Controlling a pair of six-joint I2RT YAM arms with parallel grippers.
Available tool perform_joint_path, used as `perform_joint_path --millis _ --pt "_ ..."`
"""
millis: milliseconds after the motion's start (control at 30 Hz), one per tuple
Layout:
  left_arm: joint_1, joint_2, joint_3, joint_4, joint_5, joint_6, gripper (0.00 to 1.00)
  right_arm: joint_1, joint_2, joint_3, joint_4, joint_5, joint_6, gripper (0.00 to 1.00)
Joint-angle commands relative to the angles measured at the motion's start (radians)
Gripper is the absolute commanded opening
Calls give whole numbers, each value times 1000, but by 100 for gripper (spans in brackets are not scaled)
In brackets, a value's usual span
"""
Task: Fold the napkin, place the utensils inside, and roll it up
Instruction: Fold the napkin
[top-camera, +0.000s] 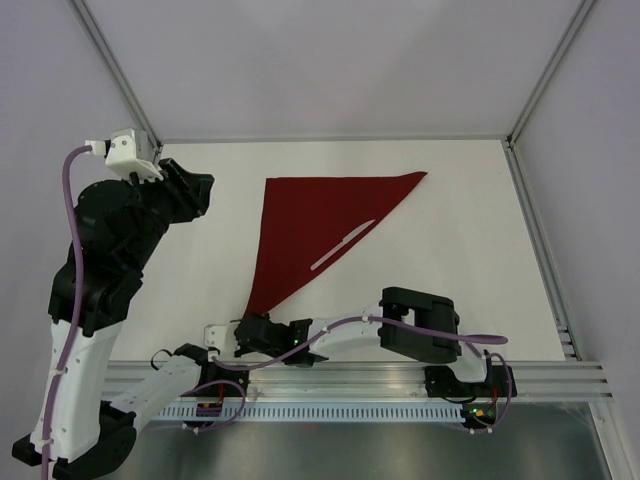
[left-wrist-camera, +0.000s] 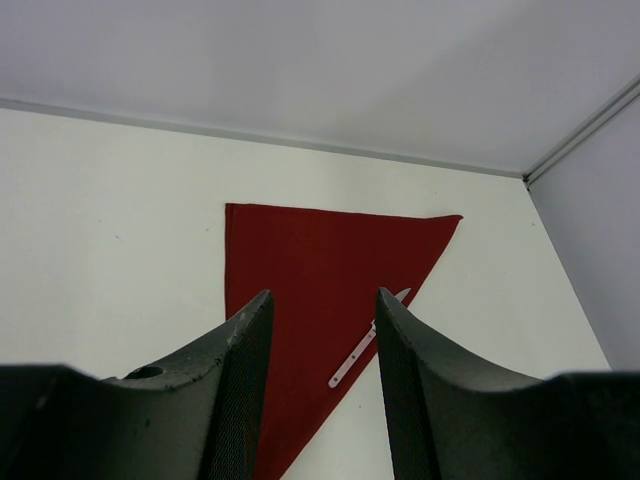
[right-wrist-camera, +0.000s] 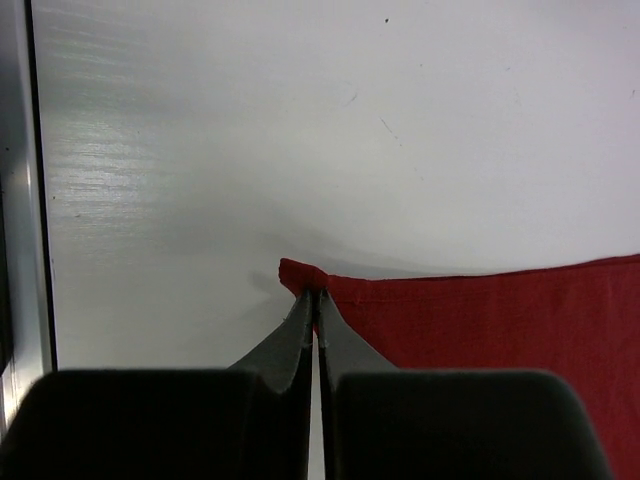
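The dark red napkin (top-camera: 310, 225) lies folded into a triangle on the white table, its long folded edge running from the far right corner to the near tip. One pale, knife-like utensil (top-camera: 342, 246) rests on it along that edge; the left wrist view shows the utensil (left-wrist-camera: 362, 345) with its tip at the napkin's edge. My right gripper (top-camera: 243, 324) is low at the near tip, and in the right wrist view this gripper (right-wrist-camera: 317, 297) is shut on the napkin's (right-wrist-camera: 480, 310) corner, which bunches up above the fingertips. My left gripper (top-camera: 205, 195) hangs open and empty, left of the cloth (left-wrist-camera: 322, 310).
The metal rail (top-camera: 400, 375) along the table's near edge lies close to my right gripper. White enclosure walls and frame posts (top-camera: 535, 230) border the table at the back and on both sides.
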Motion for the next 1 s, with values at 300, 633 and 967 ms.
perform_joint_path --millis 300,633,967 --pt "1 30 -8 23 10 36 50 -111 -149 75 -143 23 113 0" --pt "1 69 -23 63 51 32 50 -341 -222 56 -273 -5 228 0" --pt "1 121 -63 135 108 19 50 -597 -247 41 -380 -67 306 0"
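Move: The napkin's near-left corner is already pinched in the right fingers, a few centimetres off the table. The knife lying on the napkin's slanting edge, over which that corner is to go, has its middle about 22 cm ahead and 22 cm to the right of this hand, some 3 cm lower. The napkin's far-left corner is about 42 cm straight ahead. From the high left hand, the knife lies roughly 10 cm ahead, 21 cm right and 43 cm below. The napkin's near-left corner, still pinched in the shut right fingers, is first lifted about 6 cm, then swept forward some 23 cm and to the right about 17 cm, gathering speed, over the napkin towards the knife, the wrist swinging nearly 40 degrees clockwise. The empty left hand, half open, eases about 5 cm forward, down and right. ##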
